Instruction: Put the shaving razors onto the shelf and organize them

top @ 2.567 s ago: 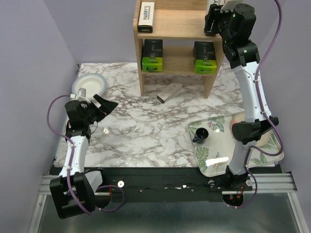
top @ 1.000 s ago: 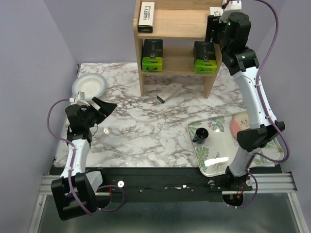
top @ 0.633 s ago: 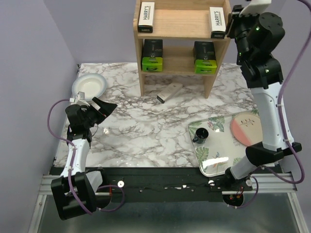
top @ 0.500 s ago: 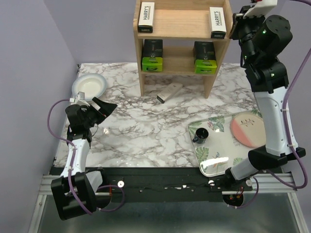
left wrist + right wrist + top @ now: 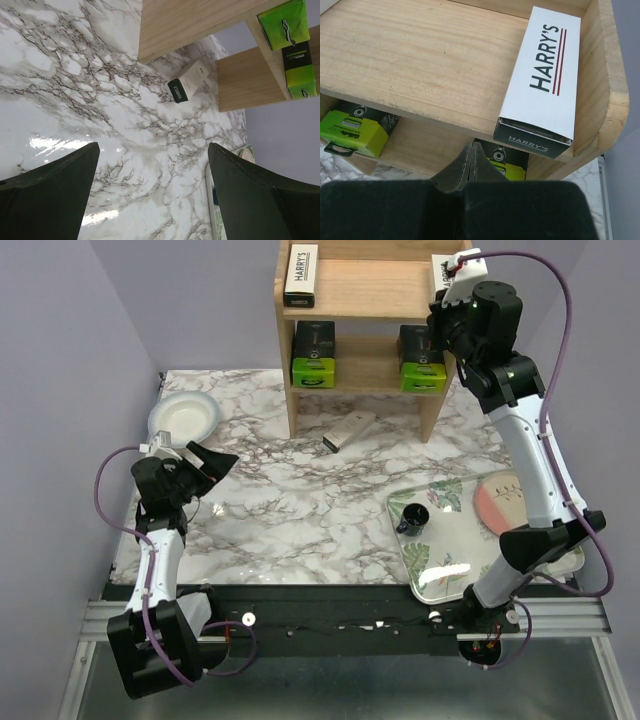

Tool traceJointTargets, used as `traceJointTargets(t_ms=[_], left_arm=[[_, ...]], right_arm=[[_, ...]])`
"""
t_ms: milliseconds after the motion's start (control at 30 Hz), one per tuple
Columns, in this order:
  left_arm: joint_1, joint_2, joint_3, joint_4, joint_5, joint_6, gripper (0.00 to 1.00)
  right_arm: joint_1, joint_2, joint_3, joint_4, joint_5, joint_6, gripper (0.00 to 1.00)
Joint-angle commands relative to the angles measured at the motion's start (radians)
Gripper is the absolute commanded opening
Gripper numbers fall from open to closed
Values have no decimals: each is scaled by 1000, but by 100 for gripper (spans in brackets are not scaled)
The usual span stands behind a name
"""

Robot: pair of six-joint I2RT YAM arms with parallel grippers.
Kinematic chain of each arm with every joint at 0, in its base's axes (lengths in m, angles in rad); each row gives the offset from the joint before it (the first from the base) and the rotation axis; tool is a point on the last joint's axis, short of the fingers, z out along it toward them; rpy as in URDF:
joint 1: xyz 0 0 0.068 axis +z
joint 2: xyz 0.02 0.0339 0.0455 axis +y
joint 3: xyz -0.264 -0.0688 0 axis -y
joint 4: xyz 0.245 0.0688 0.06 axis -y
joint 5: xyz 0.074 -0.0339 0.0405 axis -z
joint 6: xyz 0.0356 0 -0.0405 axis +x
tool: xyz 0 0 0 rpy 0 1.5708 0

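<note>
The wooden shelf (image 5: 365,288) stands at the back. Its top tier holds one HARRY'S box at the left (image 5: 301,273) and one at the right (image 5: 542,80). Two black packs with lime ends (image 5: 313,353) (image 5: 421,358) sit on the lower tier. A third HARRY'S box (image 5: 349,430) lies on the marble under the shelf and also shows in the left wrist view (image 5: 189,82). My right gripper (image 5: 472,146) is shut and empty, just before the shelf's right end and below the right box. Far to the left, my left gripper (image 5: 152,145) hangs open over the table.
A white bowl (image 5: 184,418) sits at the table's left edge near the left arm. A leaf-patterned tray (image 5: 440,570) at the front right carries a black cup (image 5: 412,517) and a pink plate (image 5: 505,502).
My right gripper let go of the right HARRY'S box on the top tier, swung out to the right, shut, and came back to the shelf's right front. The left arm stayed put.
</note>
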Motion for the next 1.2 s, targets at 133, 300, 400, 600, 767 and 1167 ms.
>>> traceJointTargets(t_ms=[133,300,400,600,767,1167], left_arm=[[18,-24,-16,-11,-6,18,99],[24,-30,-19,-11,-8,17,99],[27,-35,-23,-16,-8,17,99],[37,-47,-26,-24,-6,18,99],[37,-38,-22,-24,-2,15,99],[38,-16,-16,-24,-3,21,99]], right_arm=[[-47,43,55,-16,35,23,0],[-92,81,80,-18,-2,31,0],[-107,98,90,-21,-46,44,1],[-105,108,145,-38,-228,86,1],[-89,127,211,-33,-339,137,1],[-38,298,340,71,73,178,0]])
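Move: The right hand, fingers already shut, hangs just in front of the upper shelf. The right-hand HARRY'S box there has its middle some 9 cm ahead, about 4 cm right and level with the fingers. The other HARRY'S box is around 21 cm left, 9 cm ahead, level. A green razor box sits on the lower shelf, 8 cm ahead, 2 cm right and 16 cm below. From the left hand, the right-hand HARRY'S box is roughly 23 cm ahead, 45 cm right and 28 cm higher. Heading for the front end of the right-hand HARRY'S box, the right hand slides forward and right about 5 cm with its fingers kept shut. It then swings some 5 cm left, rising about 3 cm and backing off slightly, as the wrist rolls about 10 degrees, left side up. Last, it reaches about 3 cm forward over the upper shelf, to the left of the box. ##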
